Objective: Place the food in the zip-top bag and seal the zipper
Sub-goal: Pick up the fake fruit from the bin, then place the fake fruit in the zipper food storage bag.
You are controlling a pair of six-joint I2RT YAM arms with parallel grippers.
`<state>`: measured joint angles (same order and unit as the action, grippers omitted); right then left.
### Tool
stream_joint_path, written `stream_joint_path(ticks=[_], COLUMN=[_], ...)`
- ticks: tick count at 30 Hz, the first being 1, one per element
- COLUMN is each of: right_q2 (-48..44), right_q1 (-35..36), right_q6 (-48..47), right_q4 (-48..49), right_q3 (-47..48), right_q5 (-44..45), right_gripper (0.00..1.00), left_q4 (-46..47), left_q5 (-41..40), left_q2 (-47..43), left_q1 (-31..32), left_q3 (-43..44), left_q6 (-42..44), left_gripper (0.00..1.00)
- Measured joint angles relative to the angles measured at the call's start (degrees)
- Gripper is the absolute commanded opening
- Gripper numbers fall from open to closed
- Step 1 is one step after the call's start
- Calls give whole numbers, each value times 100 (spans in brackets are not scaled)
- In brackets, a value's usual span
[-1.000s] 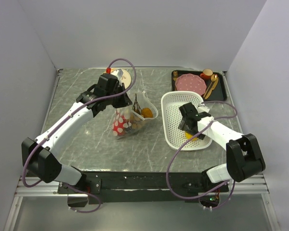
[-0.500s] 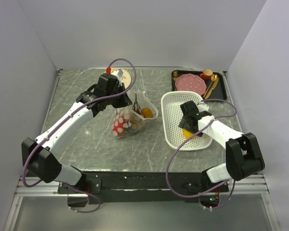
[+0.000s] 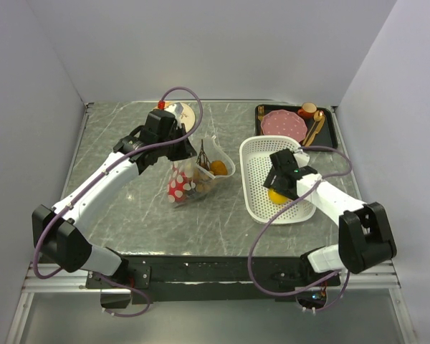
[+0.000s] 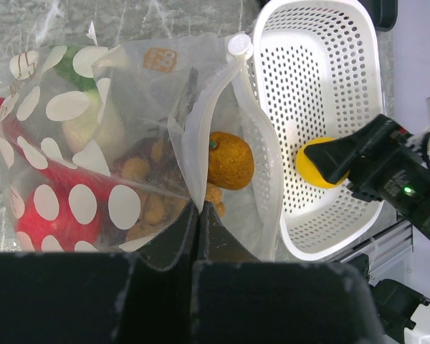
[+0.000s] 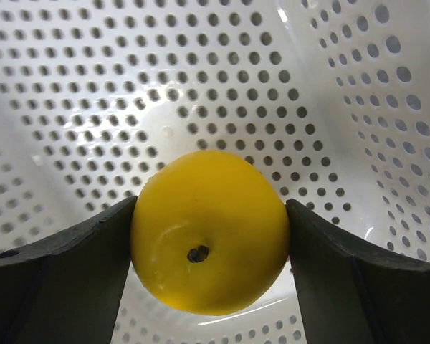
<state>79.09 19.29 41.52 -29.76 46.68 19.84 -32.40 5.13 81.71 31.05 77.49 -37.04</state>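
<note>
The clear dotted zip-top bag (image 3: 193, 179) lies open at mid-table, its mouth toward the basket. In the left wrist view the bag (image 4: 72, 107) holds an orange round fruit (image 4: 229, 159), brown nuts (image 4: 147, 190), red pieces (image 4: 50, 215) and a white-and-green vegetable (image 4: 93, 122). My left gripper (image 4: 198, 209) is shut on the white zipper strip (image 4: 201, 143) and holds the mouth up; it also shows from above (image 3: 188, 154). My right gripper (image 5: 209, 244) is shut on a yellow round fruit (image 5: 209, 240) just above the basket floor, as seen from above too (image 3: 276, 195).
The white perforated basket (image 3: 254, 154) stands right of the bag and is close to its mouth side. A black tray (image 3: 330, 132) with a pink plate (image 3: 284, 123) and utensils sits at the back right. A round light-coloured object (image 3: 185, 111) lies behind my left wrist.
My right gripper has moved a little up and toward the bag with the yellow fruit in it. The left arm and the bag have not moved.
</note>
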Motion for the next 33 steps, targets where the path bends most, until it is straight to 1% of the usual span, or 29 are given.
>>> stream_joint_path(ticks=[4,7,12,15,19,26,33], right_q2=[-592,-951,-1064,-1027,-688,214,1047], right_q1=[-7,-4,63,173,490,1182,1447], right_q6=[-125,-225,-317,-328,-304,-116,120], right_q4=[76,162,629,857,1237,1998,2516], right_q3=[55,358,1014,1158,1432,1860,2127], right_q5=[-313,-614,-1292,-1700,-2306,-3036,-3613], right_gripper=[54,53,53,53,52,52,52], left_q4=[-2,-2,0,-2,0,-2,-2], left_q5=[0,2,9,20,68,114,129], left_q2=[0,0,0,0,0,0,0], left_q1=[0,0,0,0,0,7,7], left_q3=[0,0,0,0,0,0,0], left_q6=[2,0,-2,-2,0,0,2], left_gripper=[1,1,1,1,1,1,1])
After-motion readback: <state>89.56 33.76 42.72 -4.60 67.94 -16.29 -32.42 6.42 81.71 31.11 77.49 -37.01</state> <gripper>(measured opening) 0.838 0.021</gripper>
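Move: Some 24 cm to the left and about 6 cm ahead of the right hand, roughly 8 cm higher, is the open mouth of the zip-top bag; the yellow fruit is already between that hand's fingers. The bin's left rim is in the way, 13 cm left, 4 cm ahead and a little higher. The orange fruit inside the bag lies 23 cm left, 5 cm ahead and 2 cm higher. From the left hand, the mouth is about 8 cm right, 2 cm back and 7 cm down. Lifting the yellow fruit out of the bin, the right hand first climbs about 15 cm with a little forward travel, then sweeps left about 25 cm in all, over the rim to the bag's mouth, and sinks 2 cm at the end. Its wrist swings roughly 40 degrees counter-clockwise, its left side rising and its fingers tipping up, the grip unchanged. The left hand keeps pinching the bag's lip. ##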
